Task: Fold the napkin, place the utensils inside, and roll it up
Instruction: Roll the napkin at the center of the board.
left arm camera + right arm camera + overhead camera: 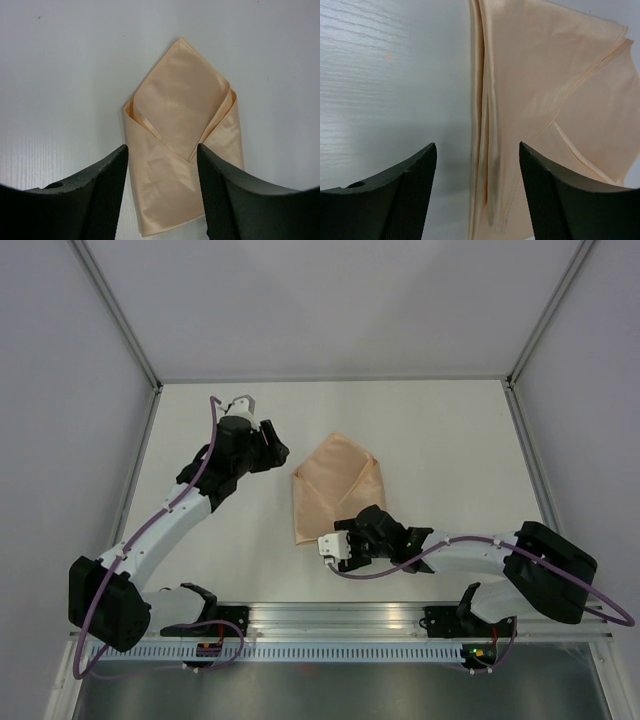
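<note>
The peach-orange napkin (338, 488) lies folded on the white table, two flaps crossing in a V below a pointed top. It also shows in the left wrist view (180, 125) and the right wrist view (545, 75). My left gripper (268, 445) hangs open and empty to the napkin's left; in its own view (162, 195) the napkin's lower end shows between the jaws. My right gripper (338, 550) is open and empty at the middle of the napkin's near edge; that edge runs between its jaws (477, 195). No utensils are in view.
Grey enclosure walls with metal posts (118, 320) ring the white table (450, 430). An aluminium rail (340, 615) with the arm bases runs along the near edge.
</note>
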You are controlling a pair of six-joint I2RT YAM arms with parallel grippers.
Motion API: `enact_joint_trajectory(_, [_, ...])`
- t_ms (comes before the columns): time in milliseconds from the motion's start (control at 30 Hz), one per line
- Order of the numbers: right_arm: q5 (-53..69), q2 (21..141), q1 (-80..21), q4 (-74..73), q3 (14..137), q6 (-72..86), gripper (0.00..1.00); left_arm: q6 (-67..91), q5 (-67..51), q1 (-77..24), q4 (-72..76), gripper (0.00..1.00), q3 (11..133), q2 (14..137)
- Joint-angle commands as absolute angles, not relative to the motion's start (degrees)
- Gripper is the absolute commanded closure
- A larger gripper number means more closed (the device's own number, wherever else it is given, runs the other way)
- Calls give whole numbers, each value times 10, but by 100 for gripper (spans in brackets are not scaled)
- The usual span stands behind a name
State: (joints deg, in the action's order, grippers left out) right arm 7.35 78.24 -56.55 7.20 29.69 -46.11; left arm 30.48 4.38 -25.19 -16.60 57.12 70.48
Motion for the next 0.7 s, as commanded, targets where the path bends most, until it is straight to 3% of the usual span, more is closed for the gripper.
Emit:
enact_joint_trajectory(0, [56, 808, -569, 132, 302, -468, 28, 278, 43, -250, -151, 37, 566, 698])
enact_joint_trajectory(667, [31, 892, -569, 109, 352, -473, 48, 255, 24, -246, -134, 37, 544, 685])
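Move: The right hand hovers low at the napkin's near edge, its fingers pointing left and down astride it. The middle of that edge lies about 1 cm ahead and some 3 cm below. The napkin's middle is roughly 10 cm ahead, and its folded left corner some 13 cm ahead and 10 cm to the left. From the idle left hand, the near edge's middle is about 15 cm back, 11 cm to the right and 20 cm below. The right hand eases about 2 cm forward onto the napkin's near edge while sinking and drifting left about 1.5 cm each, slowing as it goes and hardly turning. On the way the fingers draw in from about three quarters open to half open, the base-side finger coming up close to the outside of the folded edge and the far finger staying over the cloth; contact can't be made out. ##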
